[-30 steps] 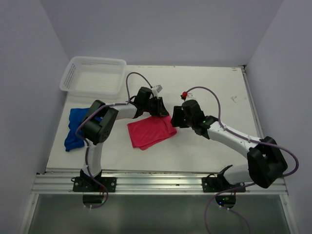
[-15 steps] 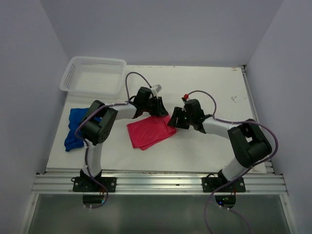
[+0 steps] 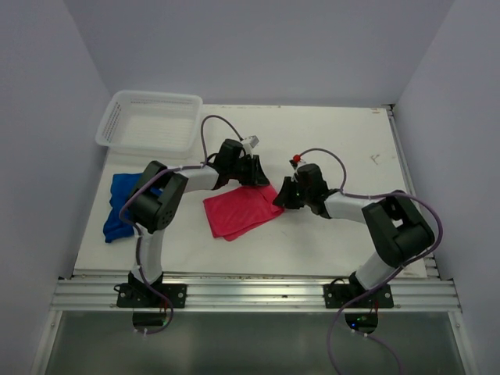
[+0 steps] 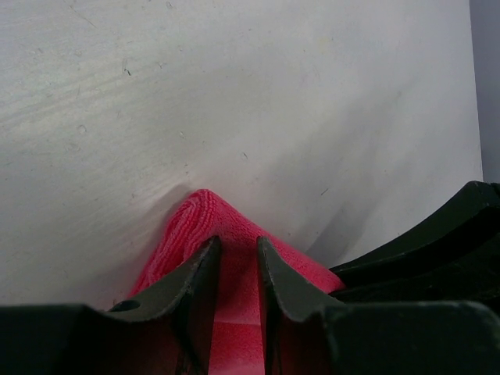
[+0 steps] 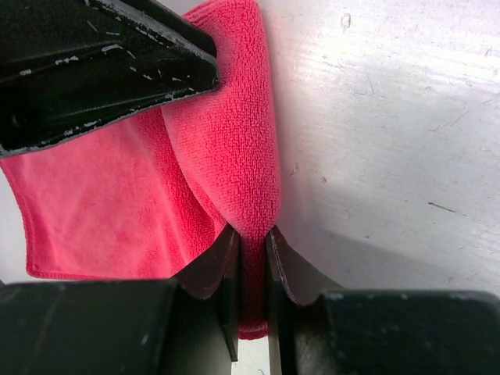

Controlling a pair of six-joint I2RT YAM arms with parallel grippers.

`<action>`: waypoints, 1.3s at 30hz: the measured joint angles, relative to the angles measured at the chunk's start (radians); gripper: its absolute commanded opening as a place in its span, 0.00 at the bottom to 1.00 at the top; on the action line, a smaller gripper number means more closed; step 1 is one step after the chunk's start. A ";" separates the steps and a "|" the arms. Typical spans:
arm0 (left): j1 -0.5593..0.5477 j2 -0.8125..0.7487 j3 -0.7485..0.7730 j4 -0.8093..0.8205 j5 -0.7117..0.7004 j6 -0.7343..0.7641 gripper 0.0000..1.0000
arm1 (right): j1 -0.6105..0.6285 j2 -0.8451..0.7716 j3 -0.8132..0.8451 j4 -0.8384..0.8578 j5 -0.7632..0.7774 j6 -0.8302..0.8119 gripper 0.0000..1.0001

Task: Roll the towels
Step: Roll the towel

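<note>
The pink towel lies flat at the table's middle, and its far right edge is drawn up into a fold. My left gripper is shut on the towel's far corner, with cloth filling the narrow gap between its fingers. My right gripper is shut on the same folded edge a little nearer, and pink cloth is pinched between its pads. The left gripper's black finger shows close ahead in the right wrist view. The blue towel lies crumpled at the left, behind the left arm.
A white mesh basket stands at the back left. A small red-topped fitting sits on the right arm's cable. The side walls close in on both sides, and a metal rail runs along the near edge.
My right arm folded in and its gripper moved down onto the pink towel's right edge, then closed on it. The left gripper stayed put on its corner.
</note>
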 measured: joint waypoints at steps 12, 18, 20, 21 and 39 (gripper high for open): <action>0.023 -0.076 0.016 -0.084 -0.013 -0.018 0.31 | 0.153 -0.104 -0.019 -0.092 0.272 -0.199 0.00; 0.047 -0.130 0.016 -0.101 -0.022 -0.020 0.31 | 0.293 -0.106 0.011 -0.152 0.493 -0.279 0.00; 0.046 -0.143 0.016 -0.105 -0.024 -0.024 0.31 | 0.334 -0.104 0.027 -0.181 0.566 -0.303 0.00; 0.046 -0.148 0.016 -0.105 -0.024 -0.026 0.31 | 0.356 -0.100 0.036 -0.195 0.607 -0.315 0.00; 0.045 -0.164 0.005 -0.105 -0.013 -0.055 0.31 | 0.620 0.177 0.283 -0.408 1.117 -0.478 0.00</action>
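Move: My right hand already grips the near end of the red towel's rolled edge. The flat towel it will roll over has its middle about 12 cm to the left and 2 cm back, some 2 cm lower; the roll's far end lies roughly 6 cm ahead and 5 cm left. My left hand's loosely parted fingers are at that far end, which sits about 1 cm back and 2 cm below them, with the flat towel's middle 8 cm left, 9 cm back and 3 cm below. Keeping my pinch on the near end, I roll my right hand some 70 degrees so its left side goes down and its top turns over to the left, winding the roll towards the flat towel while the grip point drifts back about 3 cm, rises a little and finally edges left. Meanwhile I lift my left hand about 6 cm and slightly left, fingers unchanged, clear of the far end. ##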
